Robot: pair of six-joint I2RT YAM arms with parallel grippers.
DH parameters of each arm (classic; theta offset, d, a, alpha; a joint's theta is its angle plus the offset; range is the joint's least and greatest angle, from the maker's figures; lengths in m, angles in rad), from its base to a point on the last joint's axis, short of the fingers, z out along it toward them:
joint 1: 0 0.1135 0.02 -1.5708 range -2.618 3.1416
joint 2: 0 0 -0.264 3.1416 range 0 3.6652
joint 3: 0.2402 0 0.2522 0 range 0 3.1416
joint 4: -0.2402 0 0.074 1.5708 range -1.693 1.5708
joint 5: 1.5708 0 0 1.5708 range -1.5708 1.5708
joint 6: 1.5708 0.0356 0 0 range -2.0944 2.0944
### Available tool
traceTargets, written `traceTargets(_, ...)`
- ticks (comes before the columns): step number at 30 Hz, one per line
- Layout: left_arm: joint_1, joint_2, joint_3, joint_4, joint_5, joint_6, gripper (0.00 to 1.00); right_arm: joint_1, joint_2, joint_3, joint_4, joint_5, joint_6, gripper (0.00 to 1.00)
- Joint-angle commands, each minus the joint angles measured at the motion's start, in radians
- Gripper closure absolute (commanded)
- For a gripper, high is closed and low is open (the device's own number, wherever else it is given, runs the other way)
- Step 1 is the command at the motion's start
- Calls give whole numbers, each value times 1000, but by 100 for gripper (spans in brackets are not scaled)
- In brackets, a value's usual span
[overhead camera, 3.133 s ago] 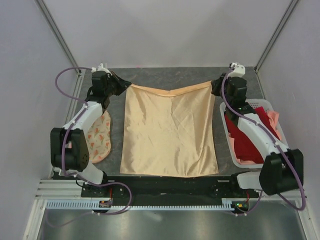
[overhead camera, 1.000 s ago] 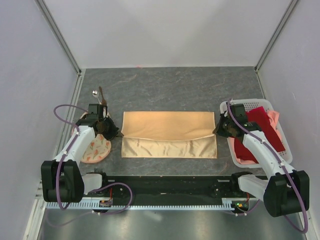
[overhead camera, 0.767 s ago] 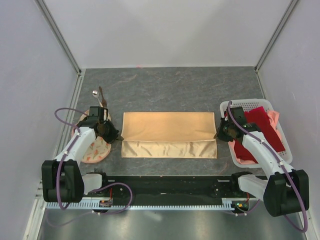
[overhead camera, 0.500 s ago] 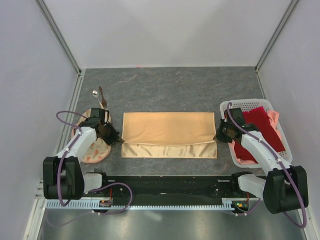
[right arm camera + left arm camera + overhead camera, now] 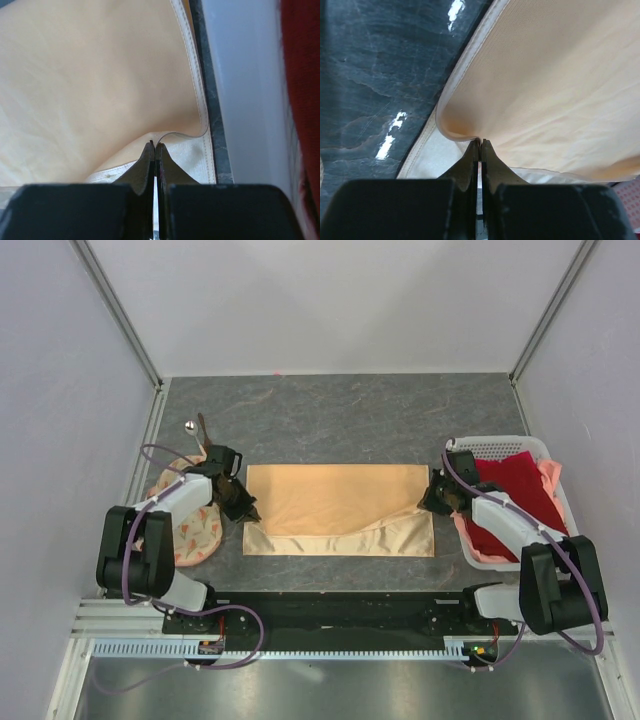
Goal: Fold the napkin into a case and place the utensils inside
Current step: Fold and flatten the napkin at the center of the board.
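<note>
The peach-orange napkin (image 5: 340, 498) lies folded in a wide band in the middle of the table, with a shinier lower layer (image 5: 400, 540) showing along its near side. My left gripper (image 5: 250, 513) is shut on the upper layer's near left corner, seen close in the left wrist view (image 5: 480, 142). My right gripper (image 5: 427, 503) is shut on the near right corner (image 5: 155, 145). The silver spoon (image 5: 190, 426) and the brown stick (image 5: 203, 430) lie together at the far left. No case is in view.
A round cream printed cloth (image 5: 192, 530) lies under my left arm. The white lattice basket (image 5: 497, 448) with a dark red cloth (image 5: 512, 502) stands right beside my right gripper; its wall (image 5: 240, 90) nearly touches the napkin's edge.
Both grippers moved down and toward the table's front, still pinching the corners. The upper layer's near edge now sags forward in the middle and rises at both ends.
</note>
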Motion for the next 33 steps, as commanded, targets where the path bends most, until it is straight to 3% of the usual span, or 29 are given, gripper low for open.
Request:
traceTargets(1,-9,54,46,29,-82,-62,98,9,99,-7,43,45,-21,100)
traceTargets(16,-19,290,207,28,-108,-109,98,126,297,146,51,218,-16,100)
traceTargets(24,-16,338,319,-17,-141,-123,98,126,465,338,64,283,-71,100)
traceTargets(28,-9,342,411,-61,-166,-88,98,118,493,439,22,327,-115,100)
traceTargets(33,-9,228,411,-77,-164,-26,98,117,395,450,-38,324,-125,100)
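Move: Each hand already pinches the raised near edge of the napkin's top layer near its end. The board's middle, where the napkin is headed, lies about 11 cm ahead and 18 cm right of the left hand, some 2 cm lower; from the right hand it is 8 cm ahead, 20 cm left and 3 cm lower. The patterned pouch is 16 cm left and 4 cm ahead of the left hand, and the white basket 21 cm right and 2 cm ahead of the right one. Both closed grippers keep their pinch on the top layer's edge and drag the folded napkin forward along the board, about 10 cm with the left and 11 with the right. They sink 1.5 to 2.5 cm early on, run low, then ease up slightly. The right hand also edges a little left and rolls some 15 degrees, its left side dropping. ##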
